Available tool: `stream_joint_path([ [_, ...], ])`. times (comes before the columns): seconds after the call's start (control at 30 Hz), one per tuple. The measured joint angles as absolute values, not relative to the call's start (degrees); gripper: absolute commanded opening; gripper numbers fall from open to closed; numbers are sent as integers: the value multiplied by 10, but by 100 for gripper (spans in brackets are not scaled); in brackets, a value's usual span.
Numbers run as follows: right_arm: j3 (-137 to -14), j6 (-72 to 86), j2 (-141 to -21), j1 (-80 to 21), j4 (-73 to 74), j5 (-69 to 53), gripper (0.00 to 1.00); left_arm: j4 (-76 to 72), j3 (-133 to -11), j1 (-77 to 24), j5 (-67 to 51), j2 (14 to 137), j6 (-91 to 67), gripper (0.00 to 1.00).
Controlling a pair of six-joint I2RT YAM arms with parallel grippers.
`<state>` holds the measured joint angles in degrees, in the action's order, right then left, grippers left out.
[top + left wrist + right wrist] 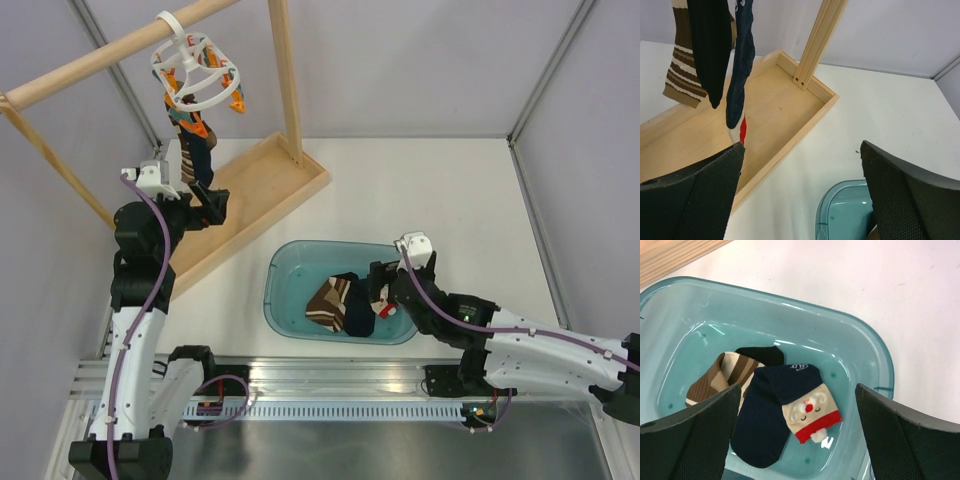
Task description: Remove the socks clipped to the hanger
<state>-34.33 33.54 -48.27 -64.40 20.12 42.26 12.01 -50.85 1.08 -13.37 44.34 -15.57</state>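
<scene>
The white ring hanger (195,72) hangs by its hook from the wooden pole, and socks (190,140) dangle from its clips. The left wrist view shows a brown striped sock (682,65), a black sock (710,50) and a navy sock (740,65) with a red toe patch. My left gripper (212,205) (801,145) stands open just below them and touches none. My right gripper (380,290) (797,387) hovers open over the teal tub (290,265), empty. In the tub lie a navy Santa sock (770,415), a striped sock (715,380) and a black sock (762,355).
The rack's wooden base tray (260,190) lies under the hanger, with an upright post (285,70) at its far end. The tub's rim (880,365) sits close to the tray's edge. A metal rail (350,380) runs along the near side. Grey walls enclose the table.
</scene>
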Motion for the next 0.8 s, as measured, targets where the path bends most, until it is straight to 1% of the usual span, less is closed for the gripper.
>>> stream_joint_path([
  [0.1,-371,294,-507,-642,196,425,98,121,-509,11,-128,446,-156,100],
  [0.23,-444,232,-562,-621,166,414,98,135,-509,17,-101,448,-157,100],
  [0.4,-531,172,-640,-571,77,351,98,152,-509,42,-47,449,-164,100],
  [0.63,-674,128,-847,-550,-34,252,98,166,-509,80,-7,450,-174,100],
  [0.8,-781,115,-985,-550,-93,183,98,166,-509,124,-7,454,-183,100],
])
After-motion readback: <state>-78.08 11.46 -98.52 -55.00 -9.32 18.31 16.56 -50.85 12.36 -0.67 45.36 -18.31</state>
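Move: Over the tub's right half, the empty right hand has the low end of the hanging Santa-toe sock about 22 cm ahead, 42 cm to its left and near its own height. The hanging striped sock ends some 5 cm beyond and 5 cm left of that. The dropped Santa sock lies 3 cm ahead, 5 cm left and 13 cm below the right hand. For the left hand, the hanging Santa-toe end is about 14 cm ahead, 2 cm left and 14 cm lower. Leaving the tub open and empty, the right hand climbs some 10 cm while reaching forward, then sweeps fast and nearly level to the left and forward towards the hanging Santa-toe sock, about 23 cm left and 15 cm forward in all, swinging counter-clockwise and tipping its fingers up. The left hand, still open, shifts about 10 cm left, sinks slightly and turns counter-clockwise. ##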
